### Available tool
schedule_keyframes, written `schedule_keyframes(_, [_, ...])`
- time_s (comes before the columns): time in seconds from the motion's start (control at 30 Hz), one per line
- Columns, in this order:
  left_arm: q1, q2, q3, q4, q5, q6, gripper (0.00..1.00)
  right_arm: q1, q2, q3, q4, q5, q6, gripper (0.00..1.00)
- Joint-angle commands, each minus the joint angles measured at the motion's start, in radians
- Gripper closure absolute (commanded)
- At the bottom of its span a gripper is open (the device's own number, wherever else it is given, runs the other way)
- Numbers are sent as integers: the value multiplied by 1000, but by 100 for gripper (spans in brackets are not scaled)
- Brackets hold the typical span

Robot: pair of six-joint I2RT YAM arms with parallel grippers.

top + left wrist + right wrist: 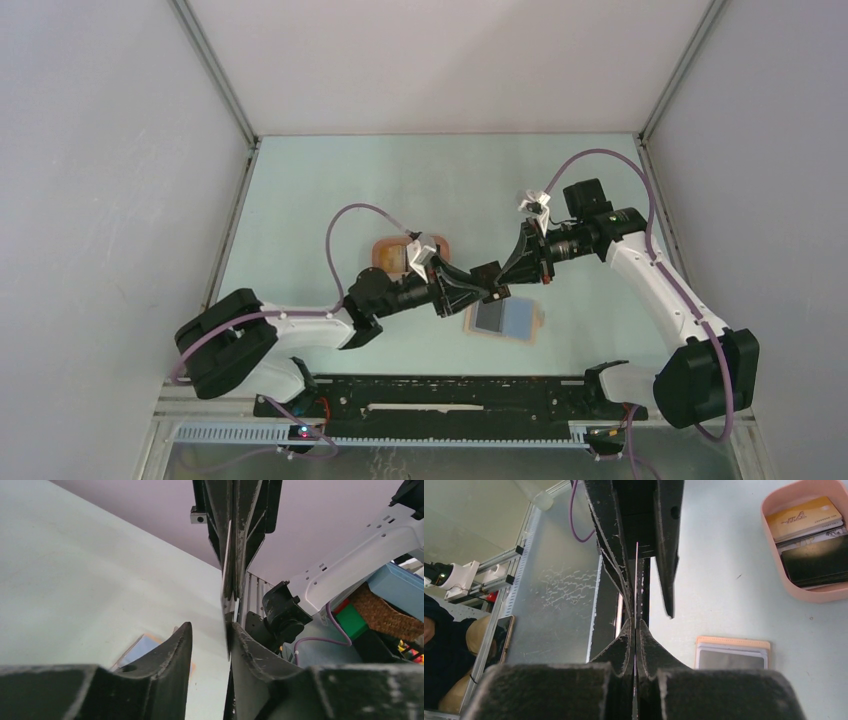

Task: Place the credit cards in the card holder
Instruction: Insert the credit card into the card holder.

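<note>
A black credit card [490, 276] hangs edge-on above the table between both grippers. My right gripper [635, 627] is shut on it; its thin edge [636, 580] runs up between the fingers. My left gripper [210, 630] stands open around the same card [225, 580]. The card lies against the right-hand finger [250, 650], with a gap to the other finger. Below them the tan card holder [505, 320] lies flat on the table with a pale blue card showing in it. More credit cards, one yellow-orange [806, 517] and one black [819, 562], lie in the pink tray.
The salmon-pink tray [385, 250] sits left of centre behind my left arm, and shows as [769, 540] in the right wrist view. White walls enclose the table on three sides. A black rail [450, 400] runs along the near edge.
</note>
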Motion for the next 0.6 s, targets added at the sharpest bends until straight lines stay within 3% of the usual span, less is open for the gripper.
schedule_keyframes(0.0, [-7,37,79,48,44,-34,68,-7,7,1,7,-23,5,100])
schedule_keyframes(0.1, [-7,53,97,46,81,-37,98,-8,15,1,11,-15,12,100])
schedule_keyframes(0.17, [-7,53,94,40,95,-34,100,-9,14,1,12,-7,13,99])
schedule_keyframes(0.27, [-5,33,87,-12,108,-8,100,-12,5,2,13,11,13,74])
schedule_keyframes(0.37, [0,-9,107,-176,132,53,100,-15,-15,3,12,40,11,53])
schedule_keyframes(0.43, [3,-43,132,-314,156,107,100,-15,-24,10,-11,55,-13,47])
schedule_keyframes(0.57, [19,-104,197,-596,223,224,100,-15,-24,37,-109,74,-121,45])
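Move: The credit card stands pinched in the right hand's fingertips, its middle about 2 cm to that hand's left. From the still open left hand, the card's middle is some 2 cm to the right and 1 cm ahead, at its height. The open card holder lies on the table roughly 21 cm below the left hand, about 7 cm to its right and level fore and aft. The pink tray is some 15 cm ahead and 14 cm left of the left hand, similarly low. Easing about 1 cm to the right onto the card, the left hand shuts its fingers and pinches the edge. The right hand, nearly still, then opens about halfway and lets go. The left hand next sinks and draws back with the card, ending about 3 cm lower and 2 cm nearer the base, its fingertips dipping some 10 degrees. ##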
